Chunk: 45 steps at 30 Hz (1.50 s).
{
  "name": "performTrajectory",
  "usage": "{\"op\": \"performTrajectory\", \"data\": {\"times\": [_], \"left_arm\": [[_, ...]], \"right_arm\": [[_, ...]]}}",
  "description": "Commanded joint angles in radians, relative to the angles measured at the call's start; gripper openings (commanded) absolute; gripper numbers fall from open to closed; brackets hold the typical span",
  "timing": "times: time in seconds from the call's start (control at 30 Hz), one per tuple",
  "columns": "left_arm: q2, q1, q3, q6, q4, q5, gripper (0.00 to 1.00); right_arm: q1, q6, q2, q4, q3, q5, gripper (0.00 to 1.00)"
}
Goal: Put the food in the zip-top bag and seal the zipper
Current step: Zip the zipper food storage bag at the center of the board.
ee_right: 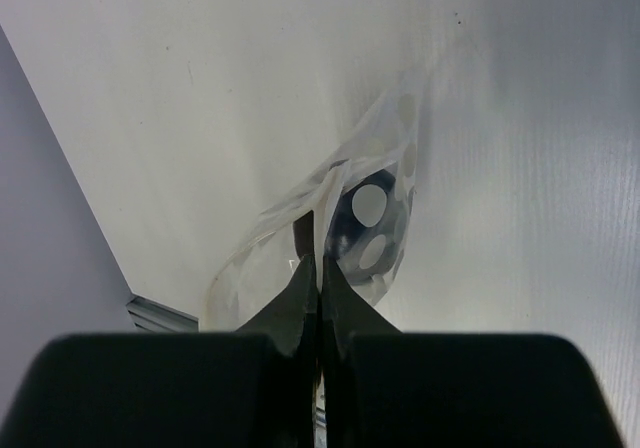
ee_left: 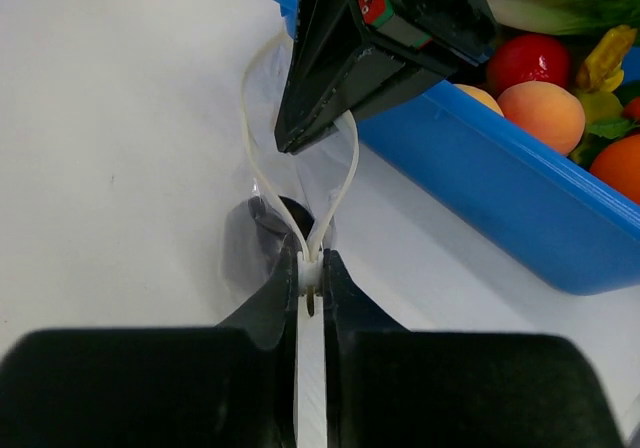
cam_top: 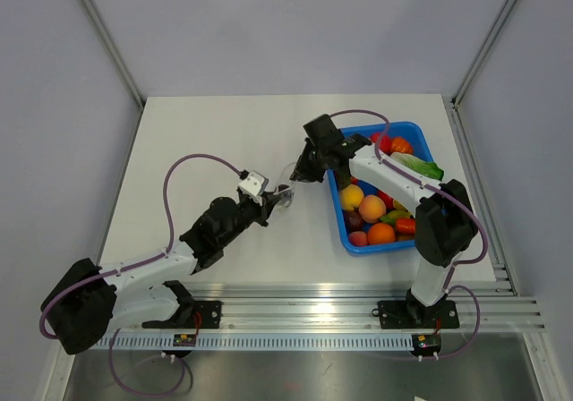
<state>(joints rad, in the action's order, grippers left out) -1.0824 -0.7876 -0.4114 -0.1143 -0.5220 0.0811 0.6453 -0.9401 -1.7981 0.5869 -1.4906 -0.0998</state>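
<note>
The clear zip-top bag (cam_top: 286,189) hangs stretched between my two grippers, just left of the blue tray. My left gripper (ee_left: 311,268) is shut on one end of the zipper (ee_left: 346,173), whose two white strips bow apart into an open loop beyond the jaws. My right gripper (ee_right: 320,268) is shut on the opposite edge of the bag (ee_right: 255,253); in the left wrist view the right gripper (ee_left: 292,144) reaches down onto the loop's far end. The food (ee_right: 348,230), dark and round, lies inside the bag behind white specks, and the food (ee_left: 288,214) also shows under the loop.
The blue tray (cam_top: 351,231) stands at the right with orange, peach and red toy fruits and green leaves. Its near wall (ee_left: 480,193) runs close beside the bag. White table stretches to the left and behind. A metal rail runs along the table's near edge.
</note>
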Motion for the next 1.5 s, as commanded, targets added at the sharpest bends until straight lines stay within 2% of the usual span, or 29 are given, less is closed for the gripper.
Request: {"op": "performTrajectory", "data": {"times": [0.0, 0.17, 0.23, 0.3, 0.33, 0.4, 0.57, 0.63, 0.7, 0.83, 0.97, 1.0, 1.1, 1.27, 1.47], "left_arm": [[0.025, -0.001, -0.023, 0.031, -0.073, 0.011, 0.0], [0.073, 0.031, -0.021, 0.057, -0.053, -0.072, 0.0], [0.096, 0.062, -0.03, 0.064, -0.024, -0.145, 0.0], [0.119, 0.12, -0.055, 0.082, 0.037, -0.225, 0.0], [0.125, 0.149, -0.067, 0.087, 0.06, -0.36, 0.0], [0.13, 0.236, -0.099, 0.108, 0.141, -0.51, 0.0], [0.059, 0.358, -0.28, 0.189, 0.328, -0.817, 0.0], [0.023, 0.402, -0.349, 0.215, 0.457, -0.936, 0.0], [-0.04, 0.424, -0.438, 0.261, 0.572, -0.998, 0.0], [-0.102, 0.429, -0.497, 0.268, 0.611, -1.034, 0.0], [-0.108, 0.427, -0.503, 0.274, 0.616, -1.046, 0.0], [-0.108, 0.429, -0.515, 0.281, 0.646, -1.047, 0.0], [-0.109, 0.427, -0.533, 0.315, 0.698, -1.058, 0.0], [-0.108, 0.427, -0.564, 0.378, 0.804, -1.064, 0.0], [-0.08, 0.427, -0.553, 0.381, 0.814, -1.07, 0.0]], "right_arm": [[0.001, -0.016, 0.051, -0.035, 0.027, -0.023, 0.0], [-0.001, 0.01, 0.086, -0.036, 0.052, -0.028, 0.0], [0.001, 0.053, 0.095, -0.035, 0.058, -0.044, 0.04], [0.001, 0.105, 0.129, -0.025, 0.082, -0.046, 0.27], [0.001, 0.124, 0.147, -0.022, 0.095, -0.035, 0.39], [0.002, 0.179, 0.213, 0.002, 0.111, -0.018, 0.56], [0.001, 0.461, 0.373, 0.059, 0.095, -0.005, 0.6], [0.002, 0.609, 0.405, 0.109, 0.056, 0.02, 0.61], [0.001, 0.744, 0.443, 0.128, 0.03, 0.02, 0.62], [0.005, 1.009, 0.514, 0.067, 0.059, -0.16, 0.66], [0.054, 1.208, 0.637, -0.09, 0.174, -0.212, 0.73], [0.071, 1.301, 0.644, -0.113, 0.199, -0.216, 0.73], [0.094, 1.438, 0.628, -0.122, 0.205, -0.283, 0.74], [0.094, 1.613, 0.525, -0.058, 0.156, -0.423, 0.75], [0.094, 1.632, 0.421, -0.053, 0.102, -0.465, 0.77]]}}
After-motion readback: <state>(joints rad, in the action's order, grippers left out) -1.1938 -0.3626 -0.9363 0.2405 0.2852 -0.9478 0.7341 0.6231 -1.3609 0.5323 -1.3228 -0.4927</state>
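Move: Right beside both hands is the zip-top bag with the dark vegetable in it. Its middle is about 1 cm ahead, 4 cm right and 6 cm below the left hand, which already pinches the near end of the mouth. From the right hand, shut at the far end, the bag's middle is some 4 cm back, 3 cm left and 5 cm down. The blue tray's middle lies about 22 cm right of the right hand and 2 cm back, 9 cm lower. Opening wide, the right hand lets go of the mouth's far end, draws back and rises about 16 cm, swinging right, then comes back left and sinks some 5 cm with its wrist rolled over, fingers pointing left towards the bag. The left keeps its pinch, lifting its end about 6 cm overall and turning some 35 degrees clockwise. ##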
